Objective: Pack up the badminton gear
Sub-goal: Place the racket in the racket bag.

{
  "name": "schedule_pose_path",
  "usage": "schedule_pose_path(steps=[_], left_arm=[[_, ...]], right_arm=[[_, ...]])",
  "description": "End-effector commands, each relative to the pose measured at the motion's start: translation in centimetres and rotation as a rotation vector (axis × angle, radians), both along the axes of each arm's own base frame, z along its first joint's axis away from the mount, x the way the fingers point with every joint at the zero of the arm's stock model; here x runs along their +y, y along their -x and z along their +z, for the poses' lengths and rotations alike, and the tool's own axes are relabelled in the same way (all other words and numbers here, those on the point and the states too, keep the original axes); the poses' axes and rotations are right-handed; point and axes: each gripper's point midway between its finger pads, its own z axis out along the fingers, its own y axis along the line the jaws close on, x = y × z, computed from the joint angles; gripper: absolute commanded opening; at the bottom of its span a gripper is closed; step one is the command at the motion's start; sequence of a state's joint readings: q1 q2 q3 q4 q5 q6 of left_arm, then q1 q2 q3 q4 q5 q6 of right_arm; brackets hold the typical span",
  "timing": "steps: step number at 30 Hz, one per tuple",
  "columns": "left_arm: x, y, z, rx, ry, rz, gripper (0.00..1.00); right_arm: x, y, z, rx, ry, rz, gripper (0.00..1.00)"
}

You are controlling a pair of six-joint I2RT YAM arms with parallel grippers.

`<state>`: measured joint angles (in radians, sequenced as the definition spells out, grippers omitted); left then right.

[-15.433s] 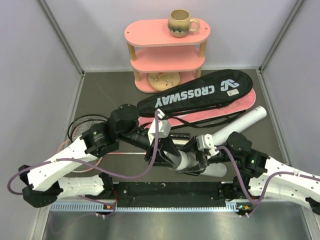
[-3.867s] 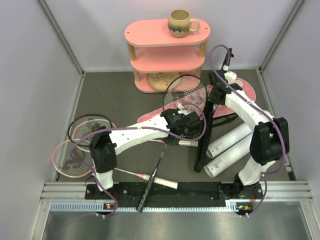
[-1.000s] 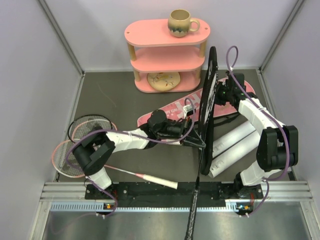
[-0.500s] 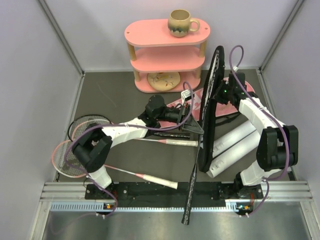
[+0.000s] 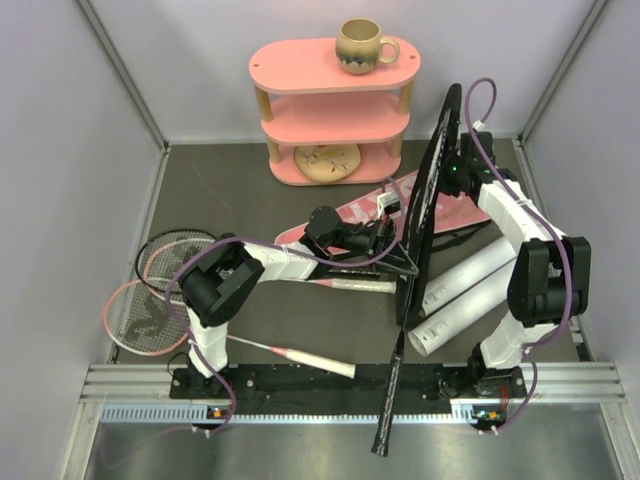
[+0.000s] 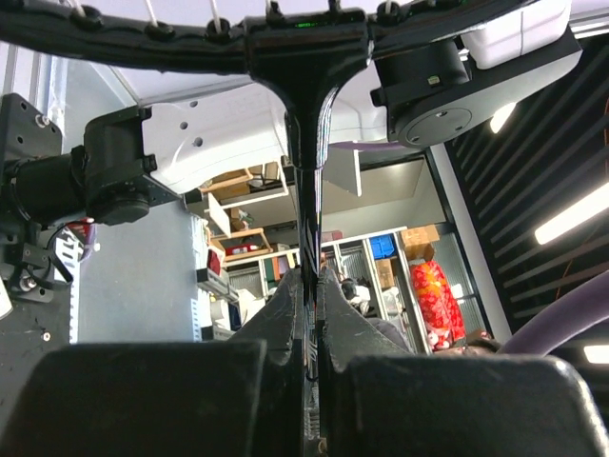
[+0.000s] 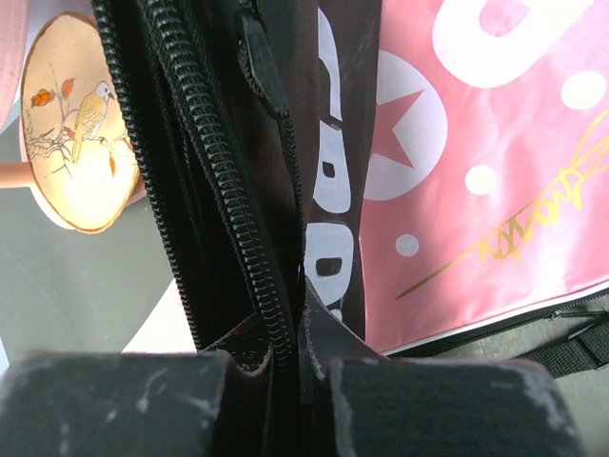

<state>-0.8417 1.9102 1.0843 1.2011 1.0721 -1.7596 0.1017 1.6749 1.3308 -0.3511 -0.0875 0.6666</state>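
The black CROSSWAY bag [image 5: 432, 190] stands on edge above the table, and my right gripper [image 5: 449, 172] is shut on its zipper edge [image 7: 271, 276] near the top. A black racket hangs along the bag, its handle [image 5: 383, 440] pointing at the near rail. My left gripper [image 5: 400, 258] is shut on this racket's shaft [image 6: 307, 205], just below the throat. How far the head sits inside the bag I cannot tell. The pink bag [image 5: 365, 215] lies flat under both. Two white tubes [image 5: 470, 290] lie at the right.
Three rackets [image 5: 165, 285] lie overlapped at the left. A pink racket with a white handle [image 5: 325, 364] lies by the near rail, and another white handle [image 5: 360, 286] lies under my left arm. The pink shelf [image 5: 335, 110] with a mug [image 5: 362, 45] stands at the back.
My right gripper has carried the top of the black bag to the right and further back. My left arm has followed with the racket.
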Motion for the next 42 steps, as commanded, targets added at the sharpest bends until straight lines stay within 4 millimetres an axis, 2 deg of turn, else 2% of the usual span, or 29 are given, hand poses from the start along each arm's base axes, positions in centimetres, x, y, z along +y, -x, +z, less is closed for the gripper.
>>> schedule_pose_path(steps=[1, 7, 14, 18, 20, 21, 23, 24, 30, 31, 32, 37, 42], left_arm=[[0.3, 0.1, 2.7, -0.068, 0.13, 0.028, 0.0], [1.5, 0.7, 3.7, -0.014, 0.185, 0.029, 0.0], [1.2, 0.4, 2.1, 0.031, 0.178, 0.032, 0.0], [0.8, -0.4, 0.3, 0.051, 0.143, 0.044, 0.0], [0.4, -1.1, -0.6, 0.05, 0.131, 0.054, 0.0], [0.0, -1.6, -1.7, 0.062, 0.092, 0.05, 0.0], [-0.3, -2.8, -1.7, 0.023, 0.098, 0.059, 0.0], [-0.6, -3.1, -2.6, 0.029, 0.059, 0.038, 0.0], [-1.2, -6.2, -1.7, -0.02, 0.052, 0.061, 0.0], [-1.4, -6.3, -0.6, -0.035, 0.077, 0.045, 0.0], [-1.5, -6.5, -0.4, -0.033, 0.082, 0.041, 0.0], [-2.3, -8.1, -2.8, 0.013, 0.037, 0.055, 0.0], [-1.4, -9.8, -6.2, 0.056, -0.047, 0.113, 0.0]], right_arm=[[-0.1, -1.2, 3.5, -0.08, -0.009, -0.023, 0.0], [-0.3, -1.3, 3.5, -0.072, -0.024, -0.037, 0.0], [0.7, -0.8, 4.6, -0.066, -0.123, -0.052, 0.0], [0.9, -0.4, 5.2, -0.077, -0.133, -0.049, 0.0], [0.9, -0.3, 5.4, -0.079, -0.137, -0.044, 0.0], [1.1, -0.2, 5.4, -0.078, -0.142, -0.032, 0.0], [1.8, 0.1, 5.3, -0.076, -0.147, 0.012, 0.0], [2.1, 0.4, 5.0, -0.07, -0.148, 0.026, 0.0], [3.6, 1.7, 4.6, -0.103, -0.143, 0.131, 0.0], [3.7, 1.8, 4.7, -0.109, -0.146, 0.133, 0.0], [3.7, 1.9, 4.8, -0.111, -0.148, 0.136, 0.0], [3.4, 2.7, 5.9, -0.145, -0.146, 0.128, 0.0], [2.5, 2.9, 7.1, -0.189, -0.128, 0.107, 0.0]])
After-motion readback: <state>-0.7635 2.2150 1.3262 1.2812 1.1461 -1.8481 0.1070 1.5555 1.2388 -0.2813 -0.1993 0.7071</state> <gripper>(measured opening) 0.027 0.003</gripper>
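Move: The left hand grips the racket's shaft. The racket bag's open mouth, its edge pinched by the right hand, lies about 23 cm ahead of the left hand, 7 to its right and 11 lower. From the right hand, the racket head is some 6 cm back, 4 to the left and 8 above. The pink bag's middle lies about 13 cm left of the right hand, level with it fore and aft, and 15 below. Left feeds the held racket roughly 6 cm forward and 5 down towards the mouth; right lifts its edge. ##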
